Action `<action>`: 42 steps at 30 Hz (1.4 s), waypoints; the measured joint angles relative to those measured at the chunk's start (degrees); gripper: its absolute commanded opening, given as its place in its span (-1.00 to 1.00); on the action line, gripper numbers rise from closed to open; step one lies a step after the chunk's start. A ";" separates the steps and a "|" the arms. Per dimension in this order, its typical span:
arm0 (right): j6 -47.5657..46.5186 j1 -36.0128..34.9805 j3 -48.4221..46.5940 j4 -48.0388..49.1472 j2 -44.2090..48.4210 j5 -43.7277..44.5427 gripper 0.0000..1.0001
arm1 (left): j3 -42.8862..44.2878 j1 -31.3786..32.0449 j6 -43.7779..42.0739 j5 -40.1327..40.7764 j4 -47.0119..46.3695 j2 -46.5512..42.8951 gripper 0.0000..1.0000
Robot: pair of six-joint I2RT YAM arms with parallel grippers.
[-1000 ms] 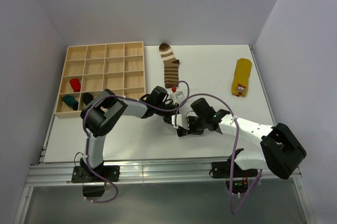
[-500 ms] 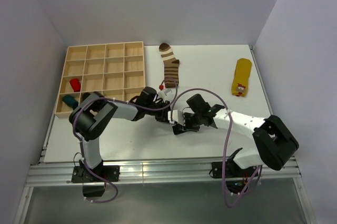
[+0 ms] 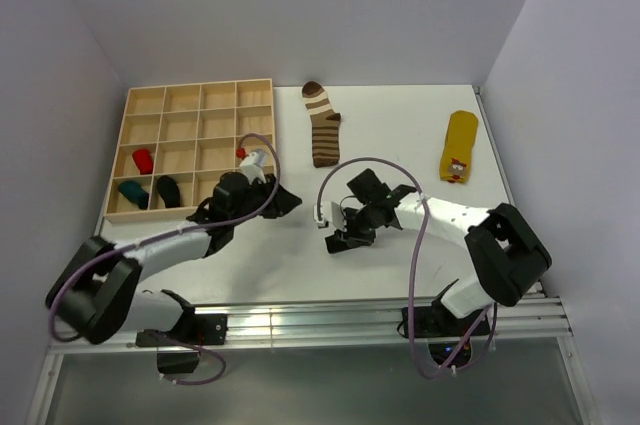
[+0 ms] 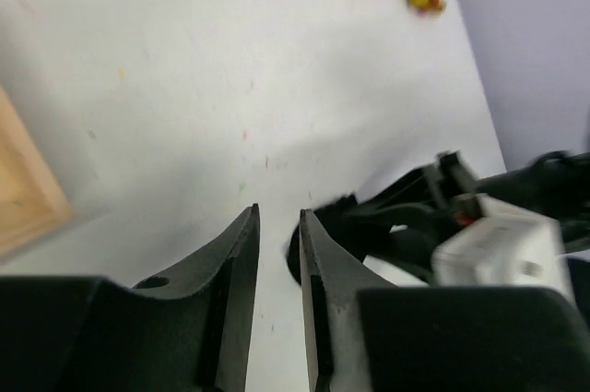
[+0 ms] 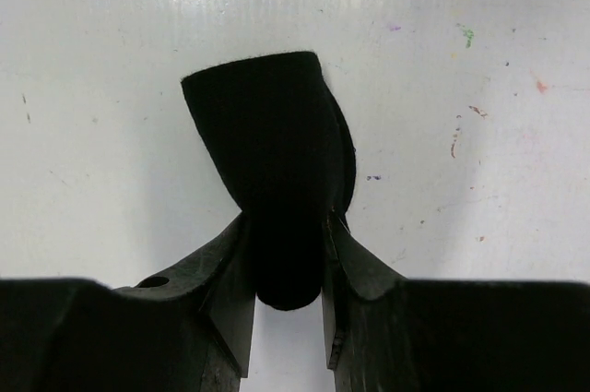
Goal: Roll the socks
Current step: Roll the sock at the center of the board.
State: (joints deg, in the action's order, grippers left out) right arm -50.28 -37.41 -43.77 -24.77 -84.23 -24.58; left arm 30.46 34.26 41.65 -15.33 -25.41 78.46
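A black sock [image 5: 270,138], rolled into a bundle, rests on the white table [image 3: 400,115] with my right gripper [image 5: 286,226] shut on its near end. From above, that right gripper [image 3: 338,238] sits mid-table. My left gripper [image 3: 290,202] is off to its left, apart from the bundle. In the left wrist view the left gripper [image 4: 279,219] is open by a narrow gap with only bare table between the fingers. A brown-and-cream striped sock [image 3: 322,125] lies flat at the back centre. A yellow sock [image 3: 459,145] lies flat at the back right.
A wooden compartment tray [image 3: 190,95] stands at the back left. It holds a red roll [image 3: 142,160], a teal roll [image 3: 131,190] and a black roll [image 3: 167,190]. Its corner [image 4: 23,198] shows in the left wrist view. Grey walls enclose the table.
My left gripper has opened and swung back left toward the tray. My right gripper has closed on the bundle and stays mid-table.
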 measured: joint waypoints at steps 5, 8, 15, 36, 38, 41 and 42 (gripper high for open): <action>-0.26 1.16 -5.11 -5.11 -4.48 -1.99 -0.81 | -3.17 1.07 -1.95 10.95 -0.09 -13.62 -0.36; -0.35 1.99 -8.31 -8.59 -7.34 -3.52 -0.81 | -6.16 3.19 -3.74 16.74 0.61 -21.68 -0.33; -0.39 2.99 -13.00 -13.75 -11.61 -5.27 -0.81 | -2.80 15.21 -12.94 29.31 6.95 -23.45 -0.25; -0.09 5.95 -23.96 -26.08 -21.86 -10.25 -0.81 | 10.10 29.73 -30.91 28.04 20.79 -8.28 0.04; -0.13 6.23 -24.90 -27.28 -22.84 -10.88 -0.81 | 10.88 30.03 -31.54 26.49 21.55 -6.23 0.06; -0.09 6.69 -26.10 -28.72 -24.09 -11.76 -0.81 | 11.04 30.67 -31.95 25.20 21.77 -4.11 0.06; -0.09 6.80 -26.29 -29.03 -24.37 -12.02 -0.81 | 11.02 30.93 -32.02 24.87 21.64 -3.61 0.06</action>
State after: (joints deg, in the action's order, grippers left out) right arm -50.37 -30.61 -70.06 -53.80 -108.60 -36.60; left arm 41.47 65.19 9.63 9.54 -3.77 74.85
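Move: The black sock, part rolled, lies about 8 cm back and 8 cm to the right of the open, empty left hand and some 9 cm below it; from that hand the striped sock is about 17 cm ahead and 5 cm right, and the compartment tray's middle about 12 cm ahead and 25 cm left, both at table height. The right hand already pinches the black sock, its middle about 2 cm left, 1 cm back and just below the fingers. The left hand first lifts about 9 cm and drifts some 4 cm left, then swings back and to the right while sinking most of that height again, ending above and just left of the black sock, its wrist rolling some 45 degrees clockwise as seen from behind along the fingers and its fingers spreading wider without touching it. Meanwhile the right hand stays almost in place low at the board and keeps its pinch on the sock, tilting the wrist about 30 degrees so that its fingertips point back towards the base. ##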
